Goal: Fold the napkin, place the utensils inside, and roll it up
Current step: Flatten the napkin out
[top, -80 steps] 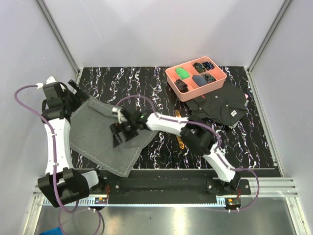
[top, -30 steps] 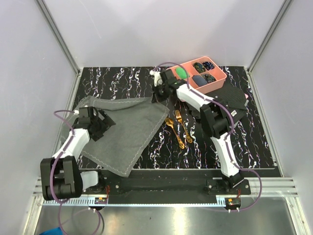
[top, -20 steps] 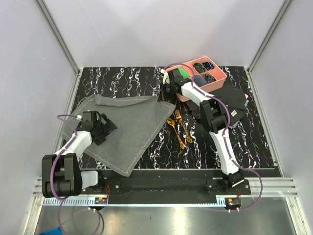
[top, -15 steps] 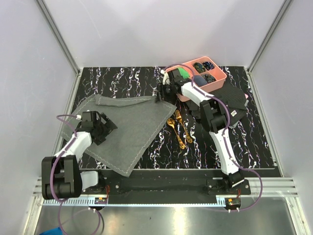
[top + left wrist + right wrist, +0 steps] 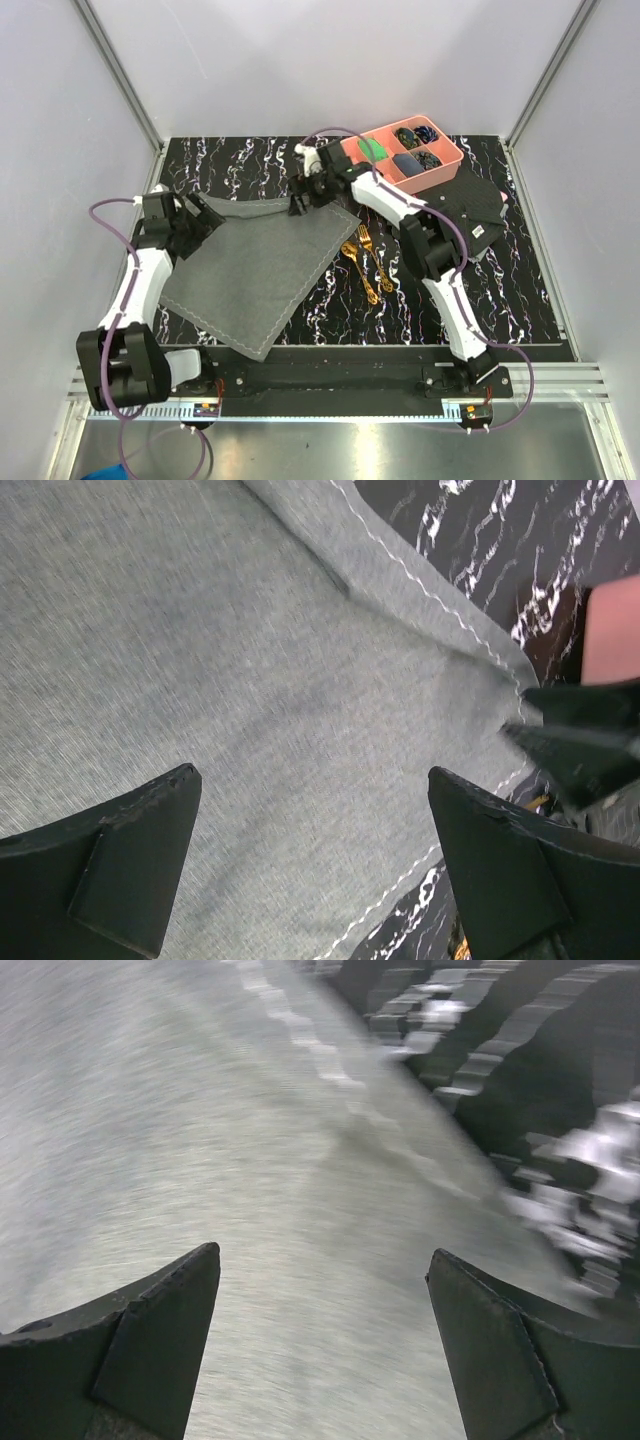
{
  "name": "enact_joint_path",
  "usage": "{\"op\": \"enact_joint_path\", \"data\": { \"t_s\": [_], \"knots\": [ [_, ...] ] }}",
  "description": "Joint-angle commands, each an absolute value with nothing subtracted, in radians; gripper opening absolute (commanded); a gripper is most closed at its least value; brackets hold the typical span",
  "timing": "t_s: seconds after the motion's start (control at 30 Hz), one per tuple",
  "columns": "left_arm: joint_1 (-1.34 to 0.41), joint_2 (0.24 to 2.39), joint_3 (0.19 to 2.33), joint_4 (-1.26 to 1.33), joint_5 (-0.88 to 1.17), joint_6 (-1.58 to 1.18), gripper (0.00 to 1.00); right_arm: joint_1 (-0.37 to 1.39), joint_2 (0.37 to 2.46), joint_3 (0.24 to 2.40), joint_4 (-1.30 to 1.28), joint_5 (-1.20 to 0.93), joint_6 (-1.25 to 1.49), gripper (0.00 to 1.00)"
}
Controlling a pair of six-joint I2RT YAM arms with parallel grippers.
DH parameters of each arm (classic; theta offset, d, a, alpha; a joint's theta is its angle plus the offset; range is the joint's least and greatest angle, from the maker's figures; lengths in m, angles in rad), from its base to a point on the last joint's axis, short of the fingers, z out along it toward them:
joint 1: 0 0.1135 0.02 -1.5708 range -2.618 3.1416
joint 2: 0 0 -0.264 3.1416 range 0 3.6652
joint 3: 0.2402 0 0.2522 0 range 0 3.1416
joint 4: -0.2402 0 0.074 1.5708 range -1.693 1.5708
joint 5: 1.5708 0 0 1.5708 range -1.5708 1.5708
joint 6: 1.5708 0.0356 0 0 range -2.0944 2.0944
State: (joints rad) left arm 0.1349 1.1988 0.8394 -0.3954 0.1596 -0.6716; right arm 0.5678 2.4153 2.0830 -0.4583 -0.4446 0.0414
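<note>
The grey napkin (image 5: 255, 270) lies spread on the black marbled mat, with a narrow strip folded over along its far edge. My left gripper (image 5: 186, 224) hangs open over the napkin's far left corner; in the left wrist view only cloth (image 5: 250, 660) shows between its fingers (image 5: 312, 773). My right gripper (image 5: 300, 196) stands open at the far edge, with blurred grey cloth (image 5: 200, 1110) under its spread fingers (image 5: 322, 1252) and nothing held. The gold spoon (image 5: 358, 268) and gold fork (image 5: 376, 258) lie side by side just right of the napkin.
A pink tray (image 5: 372, 190) with small dark and green items stands at the far right. A black patterned cloth (image 5: 465, 212) with a white tag lies beside it. Grey walls close in the mat on three sides.
My right gripper has opened, let go of the napkin's far right corner and moved left along the far edge. My left gripper has moved away from me to the far left corner.
</note>
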Motion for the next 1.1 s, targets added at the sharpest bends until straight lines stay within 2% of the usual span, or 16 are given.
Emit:
{"op": "enact_joint_path", "data": {
  "t_s": [0.0,0.17,0.4,0.7,0.93,1.07],
  "knots": [
    [0.167,1.264,0.864,-0.394,0.186,-0.643,0.99,0.609,2.445,2.100,-0.416,-0.497,0.041,0.93],
    [0.158,1.351,0.793,-0.272,0.169,-0.706,0.99,0.609,2.418,1.994,-0.377,-0.448,0.103,0.93],
    [0.129,1.528,0.814,-0.193,0.149,-0.733,0.99,0.611,2.320,1.757,-0.361,-0.400,0.207,0.93],
    [0.118,1.601,0.868,-0.190,0.086,-0.719,0.99,0.621,2.126,1.387,-0.310,-0.505,0.382,0.92],
    [0.118,1.621,0.905,-0.207,0.078,-0.707,0.99,0.687,1.974,1.275,-0.311,-0.552,0.431,0.92],
    [0.118,1.543,0.925,-0.250,0.084,-0.684,0.99,0.689,1.911,1.377,-0.376,-0.490,0.361,0.94]
  ]
}}
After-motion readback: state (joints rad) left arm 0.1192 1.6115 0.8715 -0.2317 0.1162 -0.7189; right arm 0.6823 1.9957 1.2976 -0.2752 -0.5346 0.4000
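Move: Below and between both hands lies the spread napkin: its middle is about 12 cm to the left hand's right, 5 cm back and 11 cm below. From the right hand that middle is some 19 cm back, 12 cm left and 4 cm below. The spoon's middle lies about 18 cm right and 20 cm back of the right hand, the fork 23 cm right and 15 cm back, the pink box about 31 cm right and 13 cm ahead. Setting its open fingertips down on the far right part of the napkin, the right hand drags them back over the table for about 15 cm, drifting right as its wrist tips down some 25 degrees. Meanwhile the open left hand sinks some 10 cm onto the left part, tipping steeper, then slides a few centimetres forward. ##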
